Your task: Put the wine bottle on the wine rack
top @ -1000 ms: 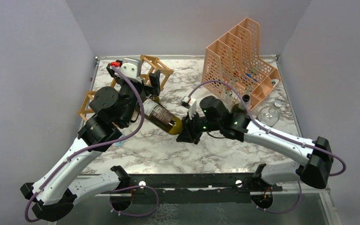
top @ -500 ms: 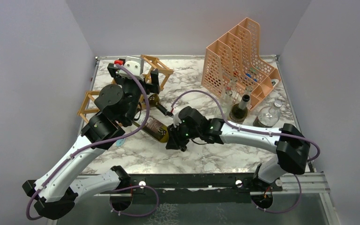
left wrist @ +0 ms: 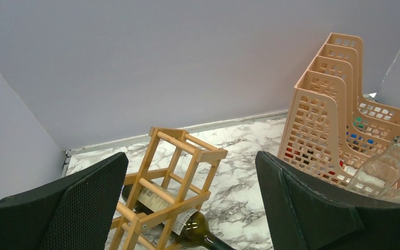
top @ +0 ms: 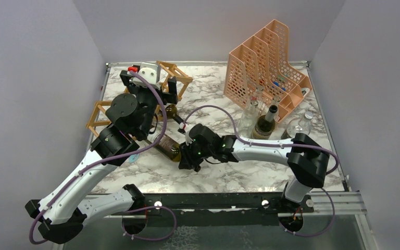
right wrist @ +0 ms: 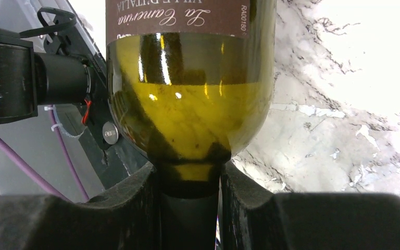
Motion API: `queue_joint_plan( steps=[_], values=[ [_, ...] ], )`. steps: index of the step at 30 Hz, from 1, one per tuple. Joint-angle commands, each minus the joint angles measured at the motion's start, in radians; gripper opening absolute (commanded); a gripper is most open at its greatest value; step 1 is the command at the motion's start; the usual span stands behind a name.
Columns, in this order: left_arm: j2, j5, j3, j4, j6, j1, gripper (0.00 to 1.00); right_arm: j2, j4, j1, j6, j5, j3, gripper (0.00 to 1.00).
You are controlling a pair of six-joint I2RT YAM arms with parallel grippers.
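Note:
My right gripper (right wrist: 190, 208) is shut on the neck of the wine bottle (right wrist: 187, 109), green glass with a brown label. In the top view this wine bottle (top: 167, 150) lies low over the marble, base toward the left arm, with the right gripper (top: 186, 156) at its neck. The wine rack (top: 179, 78), a light wooden frame, stands at the back left; the left arm hides its middle. A second green bottle (left wrist: 200, 232) lies in the wine rack (left wrist: 179, 156). My left gripper (left wrist: 190, 177) hangs open above the rack, touching nothing.
A peach mesh file holder (top: 263, 62) fills the back right. In front of it stand a dark upright bottle (top: 265, 124), a clear glass bottle (top: 250, 112) and a glass flask (top: 299, 125). Grey walls close three sides.
My right arm has carried the wine bottle leftward and nearer, toward the left arm. The left arm stayed still and open.

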Motion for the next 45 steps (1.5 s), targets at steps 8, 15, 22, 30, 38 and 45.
queue_joint_plan(
  steps=[8, 15, 22, 30, 38, 45],
  values=[
    [-0.030, -0.016, -0.017, 0.004, 0.009, -0.004, 0.99, 0.095, 0.138, 0.030, 0.014, 0.060, 0.172, 0.01],
    [-0.042, -0.009, -0.013, -0.002, 0.009, -0.004, 0.99, 0.172, 0.093, 0.055, 0.060, 0.136, 0.248, 0.01],
    [-0.055, -0.001, -0.013, -0.012, 0.008, -0.004, 0.99, 0.226, 0.114, 0.063, 0.096, 0.177, 0.288, 0.01],
    [-0.069, 0.028, -0.003, -0.018, 0.015, -0.003, 0.99, 0.346, 0.145, 0.071, 0.161, 0.186, 0.410, 0.01],
    [-0.084, 0.043, 0.013, -0.049, 0.016, -0.004, 0.99, 0.437, 0.147, 0.071, 0.130, 0.217, 0.534, 0.03],
    [-0.094, 0.050, 0.006, -0.045, 0.039, -0.003, 0.99, 0.543, 0.041, 0.069, 0.097, 0.228, 0.698, 0.12]
  ],
)
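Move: Ahead and to the left of the right hand, which holds the wine bottle by its neck with the base leading, lies the free lower-left opening of the wine rack: some 22 cm left, 14 cm forward and slightly lower. The racked bottle's middle is about 9 cm left and 22 cm ahead; the blue card lies 21 cm left, 7 cm ahead on the table. From the left hand that opening is about 15 cm left, level fore-and-aft, nearly 40 cm below. Carrying the wine bottle base first towards the rack's lower-left opening, the right hand travels about 14 cm left, curving forward some 6 cm and sinking only slightly, while the wrist turns about 10 degrees clockwise. Its fingers keep their pinch on the neck. The open, empty left hand drifts a couple of centimetres back and left, high above the rack. ##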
